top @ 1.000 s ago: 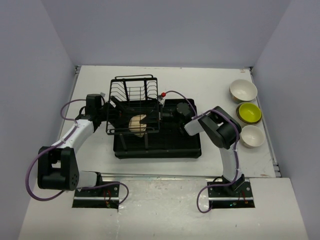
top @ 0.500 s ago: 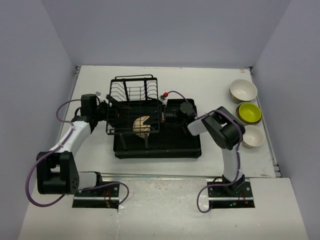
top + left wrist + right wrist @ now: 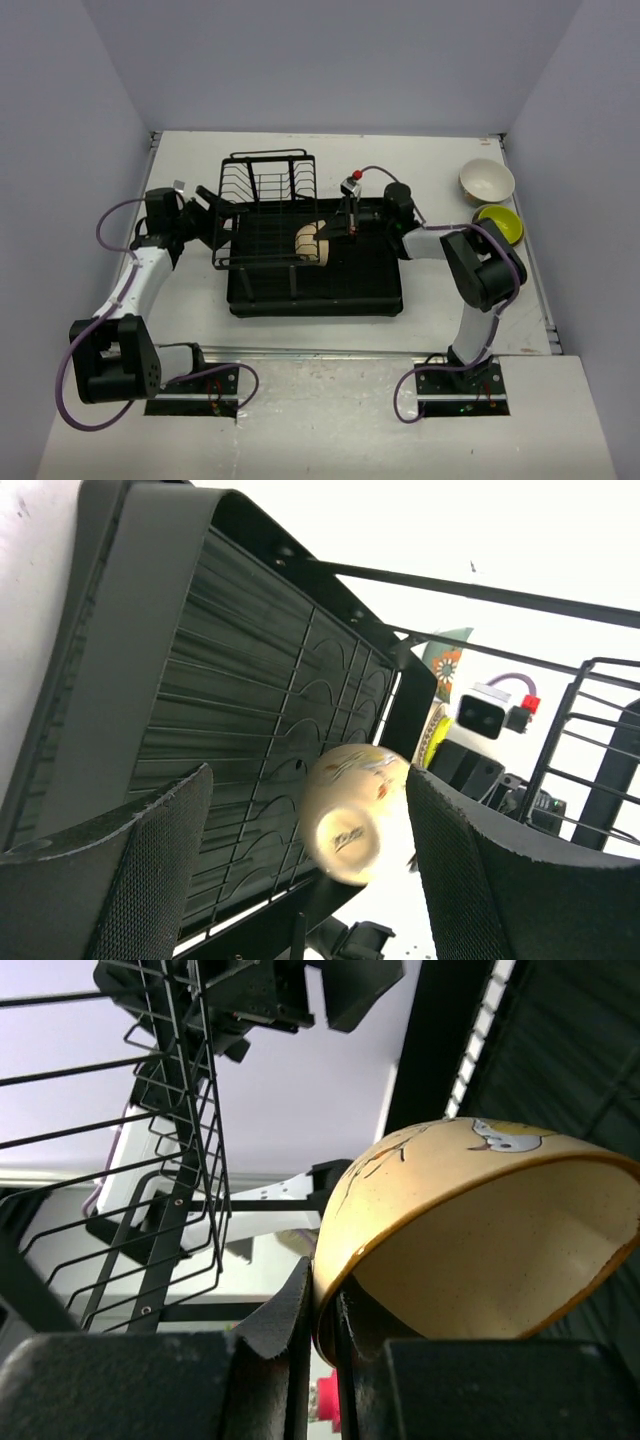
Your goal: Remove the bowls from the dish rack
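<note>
The dish rack is a black tray (image 3: pixel 380 295) with an upright wire holder (image 3: pixel 262 205) on its left half. My right gripper (image 3: pixel 335 233) is shut on the rim of a beige bowl with brown markings (image 3: pixel 311 242), holding it on edge at the right end of the holder, above the tray. In the right wrist view the rim of the bowl (image 3: pixel 480 1230) is pinched between the pads of my gripper (image 3: pixel 330 1305). My left gripper (image 3: pixel 213 208) stands open at the holder's left side. In its own view this gripper (image 3: pixel 310 775) frames the bowl (image 3: pixel 352 810) from a distance without touching it.
A cream bowl (image 3: pixel 487 180) and a yellow-green bowl (image 3: pixel 503 222) sit on the table at the right edge, partly behind my right arm (image 3: pixel 485 270). A teal piece with an orange flower (image 3: pixel 445 665) shows beyond the tray. Walls close in left, right and back.
My right gripper has drawn the beige bowl rightward to the right end of the wire holder. My left gripper has backed away to the left of the holder, still open.
</note>
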Tool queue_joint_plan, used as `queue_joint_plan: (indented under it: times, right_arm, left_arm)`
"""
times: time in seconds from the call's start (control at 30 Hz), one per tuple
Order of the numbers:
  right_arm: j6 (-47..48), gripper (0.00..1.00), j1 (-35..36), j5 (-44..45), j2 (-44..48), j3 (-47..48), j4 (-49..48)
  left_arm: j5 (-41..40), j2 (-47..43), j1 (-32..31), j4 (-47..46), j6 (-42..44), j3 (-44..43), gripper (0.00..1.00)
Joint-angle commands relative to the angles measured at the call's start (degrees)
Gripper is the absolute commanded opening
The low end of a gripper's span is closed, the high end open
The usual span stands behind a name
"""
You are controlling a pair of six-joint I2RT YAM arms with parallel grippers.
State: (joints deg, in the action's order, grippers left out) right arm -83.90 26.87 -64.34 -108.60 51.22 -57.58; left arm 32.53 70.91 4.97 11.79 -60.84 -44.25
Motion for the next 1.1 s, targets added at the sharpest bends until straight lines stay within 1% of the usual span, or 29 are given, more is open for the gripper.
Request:
queue_joint_plan:
  times: [0.0,0.07,0.1,0.13,0.17,0.23,0.27,0.3,0.33,0.37,0.43,0.5,0.53,0.57,0.6,0.67,0.7,0.73,0.77,0.83,0.87,0.93,0.97,1.03,1.07]
  right_arm:
    - [16.3,0.0,-2.6,-4.0,5.8,4.4,17.1]
    - [22.5,0.0,-3.2,-3.8,7.6,6.9,25.5]
    - [25.2,0.0,-3.3,-3.4,8.0,8.4,33.4]
    - [30.4,0.0,-3.6,-3.0,8.4,11.0,37.5]
    - [32.4,0.0,-3.9,-2.9,8.8,12.2,43.5]
    - [37.0,0.0,-4.6,-2.6,9.5,15.6,48.2]
    - [38.9,0.0,-4.9,-2.2,10.2,17.0,53.3]
    - [41.1,0.0,-5.2,-0.4,10.5,20.2,56.6]
    - [45.5,0.0,-5.5,0.8,10.8,22.0,60.7]
    - [46.7,0.0,-6.6,1.3,10.9,23.4,64.7]
    - [47.9,0.0,-8.8,2.6,11.6,26.1,66.9]
    - [50.0,0.0,-10.4,4.5,11.7,30.3,72.2]
    - [52.8,0.0,-11.7,6.7,11.5,32.2,75.0]
    - [54.0,0.0,-12.3,8.2,11.0,34.1,80.0]
    - [56.0,0.0,-12.9,9.8,10.3,37.7,82.1]
    - [58.3,0.0,-14.0,17.5,9.6,41.9,89.5]
    - [61.3,0.0,-14.1,22.3,8.7,47.4,92.6]
    - [62.4,0.0,-14.1,26.8,8.3,49.9,97.3]
    - [62.8,0.0,-14.2,36.7,8.1,53.7,99.4]
    - [63.3,0.0,-14.3,45.9,8.2,55.9,102.9]
    - [63.4,0.0,-14.3,54.6,8.3,57.0,103.7]
    - [64.1,0.0,-14.4,61.8,8.9,56.9,105.3]
    - [64.1,0.0,-14.4,70.3,9.2,55.9,105.8]
    - [64.9,0.0,-14.8,77.0,10.7,53.4,105.9]
    - [64.8,0.0,-15.2,82.2,11.2,50.5,105.9]
  left_arm:
    - [0.9,-2.0,1.4,0.2,1.8,-1.5,0.79]
    - [0.6,-2.2,2.1,0.3,2.0,-1.9,0.79]
    - [0.6,-2.3,2.2,0.3,2.0,-2.2,0.79]
    - [0.5,-2.2,2.5,0.5,2.0,-2.6,0.79]
    - [0.5,-2.2,2.8,0.7,2.0,-3.0,0.79]
    - [0.3,-2.2,3.4,0.7,1.8,-3.5,0.79]
    - [0.1,-2.2,3.6,0.8,1.7,-3.9,0.79]
    - [-0.1,-2.2,3.7,1.3,2.0,-4.3,0.79]
    - [-0.5,-2.2,4.0,1.8,2.4,-4.7,0.79]
    - [-1.1,-2.1,4.3,2.5,2.8,-5.7,0.79]
    - [-2.0,-1.8,5.2,5.1,4.8,-7.1,0.79]
    - [-3.7,-1.8,6.0,7.9,6.5,-9.2,0.79]
    - [-4.3,-2.1,7.0,8.7,7.1,-9.7,0.79]
    - [-5.5,-2.3,7.4,9.4,8.1,-10.6,0.79]
    - [-5.8,-2.4,7.9,10.5,8.5,-11.0,0.79]
    - [-7.5,-2.3,9.1,12.9,9.1,-12.0,0.79]
    - [-8.2,-2.4,9.3,13.4,9.0,-12.1,0.79]
    - [-8.8,-2.4,9.4,13.7,8.9,-12.0,0.79]
    - [-9.8,-2.5,9.4,14.0,8.6,-11.8,0.79]
    - [-10.6,-2.8,9.4,14.0,8.5,-11.2,0.79]
    - [-10.6,-2.8,9.5,13.9,8.5,-10.9,0.79]
    - [-10.6,-2.8,9.5,13.8,8.5,-9.8,0.79]
    - [-10.5,-2.8,9.5,13.6,8.4,-9.5,0.78]
    - [-10.5,-3.0,9.6,13.5,8.3,-8.9,0.79]
    - [-10.5,-2.9,9.6,13.5,8.3,-8.8,0.79]
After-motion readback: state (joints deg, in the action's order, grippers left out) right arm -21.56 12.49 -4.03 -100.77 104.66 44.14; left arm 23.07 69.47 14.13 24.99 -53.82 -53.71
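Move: From the right hand, which already holds the cream bowl by its rim, the upright green bowl it heads towards stands roughly 40 cm right, 12 cm ahead and 13 cm below. The yellow bowl is about 43 cm right and 1 cm ahead, just as low; the wire tier's middle is 14 cm left, 4 cm ahead, slightly higher. From the left hand the green bowl lies some 61 cm right, 10 cm ahead, 12 cm lower. Still pinching the cream bowl, the right hand carries it about 20 cm right, forward and up; left withdraws left. ##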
